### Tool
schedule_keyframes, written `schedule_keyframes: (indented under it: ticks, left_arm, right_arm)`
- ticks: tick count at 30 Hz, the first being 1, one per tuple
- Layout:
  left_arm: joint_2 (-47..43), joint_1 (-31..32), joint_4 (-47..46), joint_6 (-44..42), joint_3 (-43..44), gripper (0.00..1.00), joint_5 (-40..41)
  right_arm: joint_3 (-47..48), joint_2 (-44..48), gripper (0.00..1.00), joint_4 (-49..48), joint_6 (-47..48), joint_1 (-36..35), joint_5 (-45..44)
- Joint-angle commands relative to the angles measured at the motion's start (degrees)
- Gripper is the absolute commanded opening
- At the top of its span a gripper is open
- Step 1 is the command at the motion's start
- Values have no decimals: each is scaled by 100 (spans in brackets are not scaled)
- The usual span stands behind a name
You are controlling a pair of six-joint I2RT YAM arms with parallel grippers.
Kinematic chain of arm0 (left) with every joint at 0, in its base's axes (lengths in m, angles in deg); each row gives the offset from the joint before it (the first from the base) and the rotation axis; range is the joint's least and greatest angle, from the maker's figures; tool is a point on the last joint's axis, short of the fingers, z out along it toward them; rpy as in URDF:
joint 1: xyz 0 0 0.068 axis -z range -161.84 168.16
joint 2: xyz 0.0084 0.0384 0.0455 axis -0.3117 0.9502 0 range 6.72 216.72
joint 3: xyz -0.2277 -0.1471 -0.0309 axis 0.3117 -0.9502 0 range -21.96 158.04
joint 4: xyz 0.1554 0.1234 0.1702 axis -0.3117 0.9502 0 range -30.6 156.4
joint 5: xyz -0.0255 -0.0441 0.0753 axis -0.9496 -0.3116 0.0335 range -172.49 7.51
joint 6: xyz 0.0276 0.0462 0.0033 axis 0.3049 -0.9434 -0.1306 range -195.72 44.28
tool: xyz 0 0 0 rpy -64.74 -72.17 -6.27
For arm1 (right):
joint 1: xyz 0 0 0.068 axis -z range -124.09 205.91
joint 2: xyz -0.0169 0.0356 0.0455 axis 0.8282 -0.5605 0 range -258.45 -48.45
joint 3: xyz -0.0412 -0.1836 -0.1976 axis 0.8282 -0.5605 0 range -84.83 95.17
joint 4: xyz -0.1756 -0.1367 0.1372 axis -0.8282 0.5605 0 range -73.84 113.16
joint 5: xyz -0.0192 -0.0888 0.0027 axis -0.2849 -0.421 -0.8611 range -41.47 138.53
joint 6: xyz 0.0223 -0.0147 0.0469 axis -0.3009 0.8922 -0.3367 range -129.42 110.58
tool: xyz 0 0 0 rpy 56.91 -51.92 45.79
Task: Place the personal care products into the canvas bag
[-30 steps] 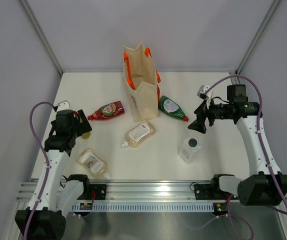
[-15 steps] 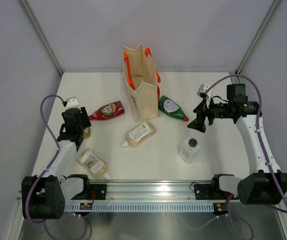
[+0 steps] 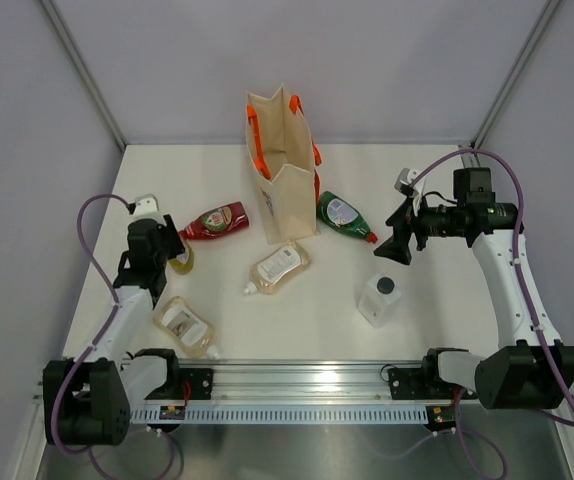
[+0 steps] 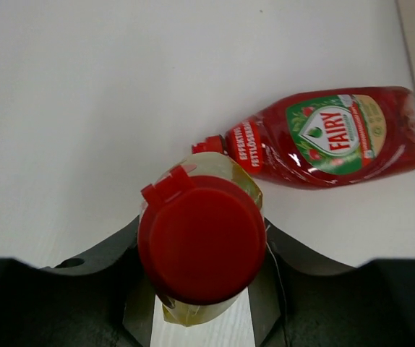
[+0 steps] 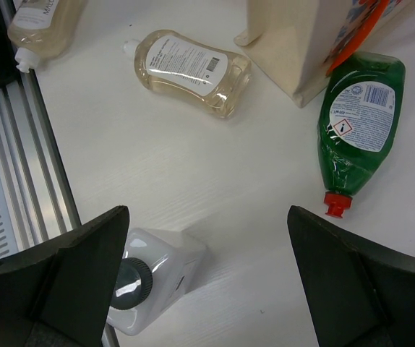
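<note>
My left gripper is shut on the olive-yellow bottle, whose red cap faces the left wrist camera. From above, that gripper is at the table's left, with the bottle showing beside it. The red bottle lies just beyond. The canvas bag stands upright at the back centre. A green bottle lies right of the bag and a peach bottle in front of it. Another peach bottle lies near left. My right gripper hangs open above the clear black-capped bottle.
An aluminium rail runs along the table's near edge, carrying both arm bases. Grey enclosure walls close the left, back and right sides. The bag's orange handles stand up at its open top.
My left gripper has shut on the olive-yellow bottle, and the left arm has dropped lower and shifted slightly right. The right arm has stayed still.
</note>
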Motion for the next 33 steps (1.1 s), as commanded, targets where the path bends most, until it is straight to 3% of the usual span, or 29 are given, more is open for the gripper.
schedule_keyframes:
  ticks: [1,6,14,26,33]
  left_arm:
    - [-669,-10,-349,684,447,0,-685]
    - [-1127,-10,118,1913,422,0,-1423]
    - [-1233,69,-504,3926,667,0,-2970]
    - [-469,921,-1200,5291,2547,0,-2015]
    - [1200,1624,-1008,4660,4523,0,-1206]
  right_arm:
    - [36,28,99,-131,-241,-12,283]
    - [45,-42,99,-229,-584,-3,529]
    - [159,-218,100,-290,-865,-12,653]
    - [247,-297,100,-492,-1428,-12,626]
    - [273,-254,99,-484,-1542,-3,600]
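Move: The left hand already grips the yellow bottle near its red cap, and the canvas bag's mouth lies about 32 cm to its right, 15 cm ahead and 14 cm higher. The red bottle lies some 14 cm ahead and 9 cm right, about 9 cm below; a clear bottle lies level with the hand, 30 cm right, equally low. From the idle right hand the bag's mouth is roughly 22 cm ahead, 26 cm left and 2 cm up. Keeping the yellow bottle pinched near its cap, the left hand first draws right and a little back with a gentle rise, then climbs steeply towards the canvas bag and finally swings forward, ending about 27 cm higher and 18 cm farther right. On the way the wrist rolls some 55 degrees with its left side going down, while the fingers tip upward and turn somewhat clockwise, so that the bottle's base swings out to the right, towards the bag's mouth. ##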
